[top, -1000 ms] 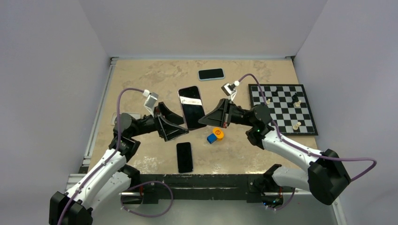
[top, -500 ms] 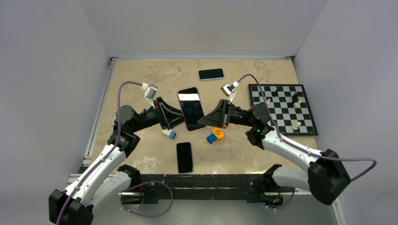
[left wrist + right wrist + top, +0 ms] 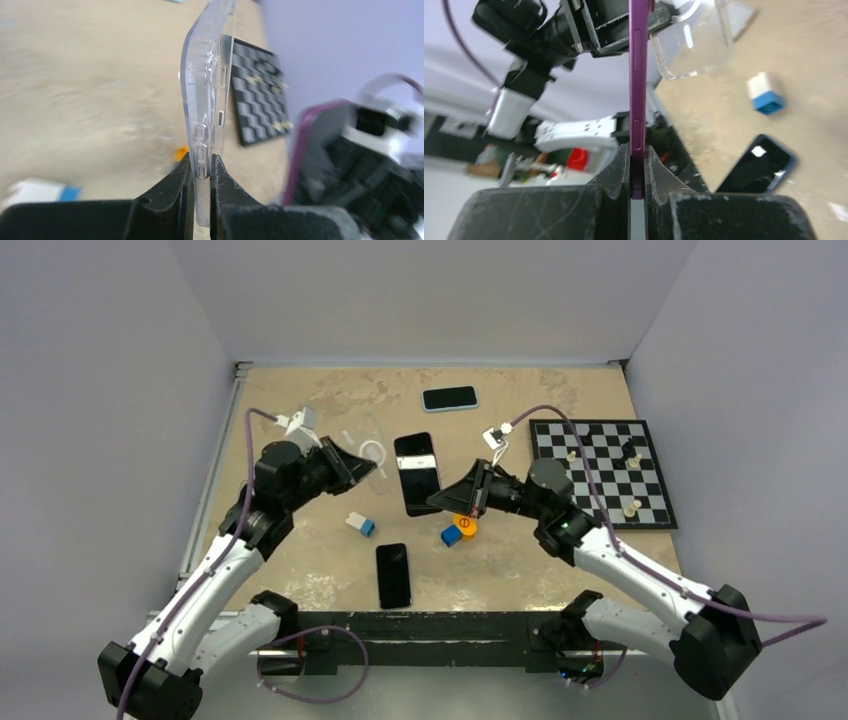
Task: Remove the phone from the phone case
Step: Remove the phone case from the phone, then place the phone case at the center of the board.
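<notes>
The phone (image 3: 417, 472), black-screened with a purple edge (image 3: 639, 60), hangs tilted above the table's middle, and my right gripper (image 3: 452, 498) (image 3: 637, 152) is shut on its lower end. The clear phone case (image 3: 368, 452) (image 3: 207, 75) is off the phone and a little to its left, held in the air. My left gripper (image 3: 348, 464) (image 3: 201, 162) is shut on the case's edge. In the right wrist view the empty case (image 3: 696, 45) shows beyond the phone, apart from it.
A black phone (image 3: 393, 575) lies flat near the front. A blue-and-white block (image 3: 361, 525), a blue cube (image 3: 451, 536) and an orange disc (image 3: 466, 524) sit under the arms. A blue-cased phone (image 3: 450, 398) lies at the back; a chessboard (image 3: 600, 470) with pieces is at the right.
My left gripper closed on the clear case and drew it left, off the phone. The right gripper kept its hold and carried the phone slightly right and down.
</notes>
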Robot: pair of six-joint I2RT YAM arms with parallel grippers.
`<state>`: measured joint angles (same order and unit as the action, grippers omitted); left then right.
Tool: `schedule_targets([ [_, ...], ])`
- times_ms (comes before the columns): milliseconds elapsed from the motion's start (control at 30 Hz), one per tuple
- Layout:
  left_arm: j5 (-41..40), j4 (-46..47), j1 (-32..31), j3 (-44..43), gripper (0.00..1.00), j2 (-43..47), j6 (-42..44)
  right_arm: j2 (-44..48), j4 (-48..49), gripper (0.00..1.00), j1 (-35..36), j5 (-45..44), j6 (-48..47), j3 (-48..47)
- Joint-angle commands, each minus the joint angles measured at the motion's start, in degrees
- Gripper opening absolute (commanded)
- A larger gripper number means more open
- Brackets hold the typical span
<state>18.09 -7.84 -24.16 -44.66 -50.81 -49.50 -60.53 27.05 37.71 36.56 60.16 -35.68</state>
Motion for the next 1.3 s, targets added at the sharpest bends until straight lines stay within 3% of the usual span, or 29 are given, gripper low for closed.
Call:
schedule_targets([
  [0, -32.52, -21.97, 2.27, 0.79, 0.00, 5.28, -7.53, 8.98, -19.82, 0.00, -0.06, -18.45, -14.42, -5.49],
  [133, -39.91, -26.20, 5.53, 1.93, 0.00, 6.99, -12.58, 13.27, -24.82, 0.00, -0.12, -24.14, -17.98, -5.94],
  [333, -43.86, -28.64, 17.45, 2.28, 0.00, 6.33, -18.19, 14.05, -24.63, 0.00, -0.11, -22.93, -17.98, -4.99],
  [433, -42.13, -21.38, 20.52, 3.04, 0.00, 4.03, -18.14, 13.79, -23.11, 0.00, -0.16, -21.58, -17.40, -3.99],
  [600, -29.66, -9.79, 26.30, 2.26, 0.00, -8.35, -22.68, 14.42, -22.49, 0.00, -0.15, -20.61, -17.10, -3.34],
  [700, -24.95, 3.02, 28.82, 4.78, 0.00, -14.25, -26.20, 16.24, -23.30, 0.00, -0.11, -20.58, -17.41, -3.34],
  [867, -25.67, 18.76, 30.27, 4.58, 0.00, -22.67, -27.87, 17.69, -26.32, 0.00, -0.17, -19.38, -20.77, -3.96],
  [967, -25.23, 19.69, 31.52, 2.98, 0.00, -28.77, -30.33, 14.53, -38.64, 0.00, -0.18, -18.06, -31.96, -9.66],
  [1067, -27.91, 22.90, 31.79, 3.85, 0.00, -32.42, -31.01, 13.48, -49.56, 0.00, -0.15, -23.90, -38.03, -13.65],
  [1267, -28.56, 31.03, 33.47, 6.00, 0.05, -37.67, -31.00, 18.55, -47.62, 0.00, -0.12, -20.57, -37.89, -10.03],
])
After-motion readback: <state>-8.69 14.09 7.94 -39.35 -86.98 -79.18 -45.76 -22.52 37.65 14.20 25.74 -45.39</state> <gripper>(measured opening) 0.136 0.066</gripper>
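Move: The left hand holds the clear case; the bare table it is bound for lies about 26 cm to its left, 17 cm ahead and 27 cm below, with the white case about 8 cm nearer the bases than that spot. The white-blue block is roughly 5 cm left of this hand and 2 cm ahead, on the table. From the right hand, which holds the phone, the orange-blue blocks sit about 8 cm ahead and 8 cm right, 27 cm below; the dark phone lies 9 cm left, 3 cm back. Swing the left gripper with the clear case still pinched about 22 cm left and down, turning it some 65 degrees counter-clockwise, then carry it forward and down towards the table just beyond the white case, fingers tipping down. Meanwhile draw the right gripper about 8 cm right and 5 cm down, keeping its grip on the phone, pausing midway and finally dipping its fingertips. ##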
